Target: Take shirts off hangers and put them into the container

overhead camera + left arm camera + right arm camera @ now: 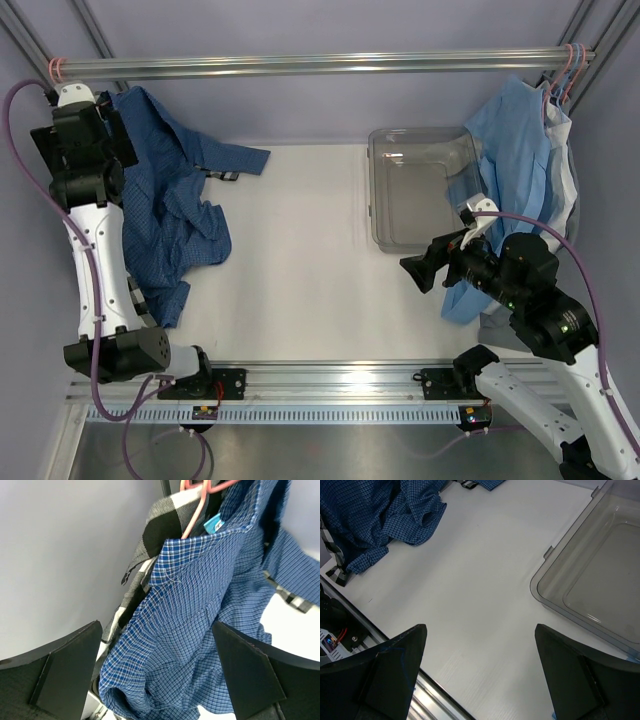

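The dark blue fine-check shirt [200, 610] hangs from a pink wire hanger [196, 515] at the rail's left end and spills onto the table [185, 215]. Behind it hangs the black-and-white check shirt [162, 517]. My left gripper [156, 630] is raised in front of the blue shirt, open, touching nothing. The left arm [85, 150] stands at the far left. The clear grey container [377, 200] sits empty at the back right, also in the right wrist view [540, 587]. My right gripper [422, 270] hovers open above bare table [480, 630], near the container's front corner.
A metal rail [320, 65] spans the back. At its right end, more pink hangers [570, 62] carry a plain light blue garment [515, 140] and white ones that hang beside the container. An aluminium rail [330, 375] edges the table's front.
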You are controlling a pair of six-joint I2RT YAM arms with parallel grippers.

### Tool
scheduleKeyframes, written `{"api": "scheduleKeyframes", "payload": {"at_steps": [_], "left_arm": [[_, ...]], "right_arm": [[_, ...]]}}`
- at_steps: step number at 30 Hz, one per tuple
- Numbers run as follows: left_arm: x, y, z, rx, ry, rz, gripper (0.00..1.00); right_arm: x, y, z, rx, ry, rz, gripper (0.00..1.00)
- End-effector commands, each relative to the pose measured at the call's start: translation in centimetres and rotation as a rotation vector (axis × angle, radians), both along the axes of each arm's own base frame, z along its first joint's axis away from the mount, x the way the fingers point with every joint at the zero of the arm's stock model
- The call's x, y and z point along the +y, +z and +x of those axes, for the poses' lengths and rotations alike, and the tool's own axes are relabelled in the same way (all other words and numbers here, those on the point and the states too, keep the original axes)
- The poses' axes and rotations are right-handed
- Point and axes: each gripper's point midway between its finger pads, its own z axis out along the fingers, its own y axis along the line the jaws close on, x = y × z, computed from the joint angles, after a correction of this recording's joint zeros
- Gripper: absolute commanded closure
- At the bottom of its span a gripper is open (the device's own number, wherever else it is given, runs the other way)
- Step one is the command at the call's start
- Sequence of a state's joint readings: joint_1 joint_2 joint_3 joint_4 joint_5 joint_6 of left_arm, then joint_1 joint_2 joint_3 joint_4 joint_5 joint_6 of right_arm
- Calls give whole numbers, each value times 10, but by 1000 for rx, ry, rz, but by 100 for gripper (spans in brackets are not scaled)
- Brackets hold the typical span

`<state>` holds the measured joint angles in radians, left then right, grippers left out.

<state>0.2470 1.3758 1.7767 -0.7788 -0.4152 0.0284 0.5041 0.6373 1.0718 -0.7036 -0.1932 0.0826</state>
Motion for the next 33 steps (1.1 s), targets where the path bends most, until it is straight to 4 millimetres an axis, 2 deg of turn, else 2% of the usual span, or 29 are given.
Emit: {"api": "scheduleKeyframes", "payload": {"at_steps": [1,5,12,15,16,19,22,26,30,33], "left_arm": [[13,-12,10,39,26,42,1],[20,-20,16,54,42,34,1],[18,-38,28,95,-3,18,1],[6,-51,37,111,-76,-33,2],[-3,-55,42,108,-129,-65,2],[-24,-55,47,85,-224,-130,5],[-37,-52,46,61,-272,-171,7],[-44,-52,48,59,-305,-192,9],[-63,-49,58,41,-408,-240,25],[-83,-43,62,10,-468,-289,32]], "right_arm": [[2,7,5,-40,-2,-4,0],[2,7,4,-43,2,-7,1],[0,3,5,-41,-9,-16,1],[-1,2,6,-46,-16,-24,1],[-2,2,7,-46,-20,-28,1],[-2,0,7,-45,-24,-32,1],[-2,-1,8,-47,-25,-32,1],[-2,-3,8,-47,-27,-38,1],[-3,-1,9,-51,-30,-38,1],[-2,0,9,-54,-29,-40,1]]}}
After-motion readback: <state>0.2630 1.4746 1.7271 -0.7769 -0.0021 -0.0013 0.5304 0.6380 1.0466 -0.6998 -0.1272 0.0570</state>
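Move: About 10 cm ahead of the left hand, 4 cm to its right and 5 cm lower, is the blue shirt's collar, still on its hanger. The black-and-white checked shirt's collar shows just to the left of it, roughly 11 cm ahead of the hand and 1 cm left; the pink hanger's neck rises some 12 cm ahead and 3 cm right. From the right hand that blue collar lies far off, around 26 cm ahead and 62 cm left. Dipping about 5 cm down and a little forward and left beside the blue shirt, the open left hand then sweeps some 7 cm to its right while still easing forward, the wrist yawing clockwise about 20 degrees and rolling its left side down. The fingers straddle the front edge below the collar, left finger on the checked-shirt side, and start to close, not yet shut. ##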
